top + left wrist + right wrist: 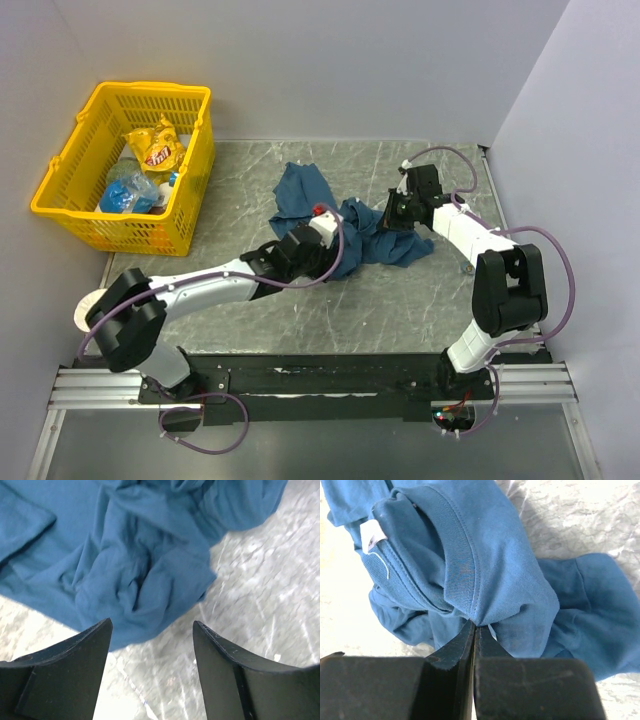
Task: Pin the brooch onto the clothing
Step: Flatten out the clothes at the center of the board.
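Note:
The clothing (303, 188), a dark teal-blue T-shirt, lies crumpled on the grey marble table. My left gripper (332, 218) hovers over the shirt's near edge. In the left wrist view it (152, 626) stands open, with only bare table and a fold of the clothing (125, 555) beyond its fingers. My right gripper (396, 214) is at the shirt's right side. The right wrist view shows it (475, 625) shut on a pinch of the clothing (495, 570) just below the ribbed neck, near the white label (372, 535). The brooch is out of view.
A yellow basket (60, 200) stands at the back left holding a yellow snack bag (155, 148) and blue packets. Grey walls close in on the table at the back and both sides. A white-topped, blue-sided roll stands by the left arm's base.

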### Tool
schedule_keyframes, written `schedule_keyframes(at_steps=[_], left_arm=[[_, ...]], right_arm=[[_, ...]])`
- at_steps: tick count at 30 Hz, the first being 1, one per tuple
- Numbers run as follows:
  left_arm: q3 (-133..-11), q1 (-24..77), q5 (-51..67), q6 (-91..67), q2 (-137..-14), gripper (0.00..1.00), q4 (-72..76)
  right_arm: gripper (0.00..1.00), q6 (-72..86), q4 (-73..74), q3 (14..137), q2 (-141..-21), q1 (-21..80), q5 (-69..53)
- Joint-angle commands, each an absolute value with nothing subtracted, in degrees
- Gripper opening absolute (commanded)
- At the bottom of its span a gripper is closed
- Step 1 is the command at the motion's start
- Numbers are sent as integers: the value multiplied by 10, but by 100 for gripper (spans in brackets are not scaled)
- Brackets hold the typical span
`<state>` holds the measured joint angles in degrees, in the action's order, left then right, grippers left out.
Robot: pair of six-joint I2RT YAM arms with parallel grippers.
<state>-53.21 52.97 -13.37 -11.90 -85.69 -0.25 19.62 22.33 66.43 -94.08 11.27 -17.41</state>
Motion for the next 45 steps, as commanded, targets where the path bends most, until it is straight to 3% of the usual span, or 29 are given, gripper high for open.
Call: schedule_keyframes(at_steps=[1,18,32,38,41,43,45], left_arm=[[-583,530,-109,-131,-903,71,27],[-728,565,-122,-139,-1050,71,-22],[-768,592,-222,-124,-1114,60,-75],[-761,592,-234,-127,-1111,45,-72],[-755,592,-237,-127,-1100,28,-69],[-751,590,-243,-128,-1095,4,-61],[-744,585,-237,-129,-1089,1,-51]], right_arm=[[0,187,230,662,-911,114,-160],[0,181,228,662,-920,113,-147],[0,181,223,662,-921,113,-151],[0,180,223,662,-923,113,-155],[0,179,223,663,-923,113,-154],[0,178,224,664,-923,113,-154],[0,178,225,664,-921,113,-154]])
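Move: The near edge of the clothes, beside its right-hand corner, lies some 7 cm to the left hand's right, about 2 cm ahead and 8 cm below its open fingers. From that hand, the fold in the right gripper is roughly 6 cm ahead and 10 cm right, and the clothes' flat far-left end about 11 cm ahead and 5 cm left. From the right hand, the near edge lies around 4 cm back, 3 cm left and 6 cm lower. Rightward and then down goes the left hand, fingers wide, about 9 cm across towards the right gripper, easing back left a little as it sinks to some 6 cm lower, its left side rolling up slightly. There it stops and closes, pinching the clothes near their near edge. The right hand stays almost still, shut, keeping its fold. ##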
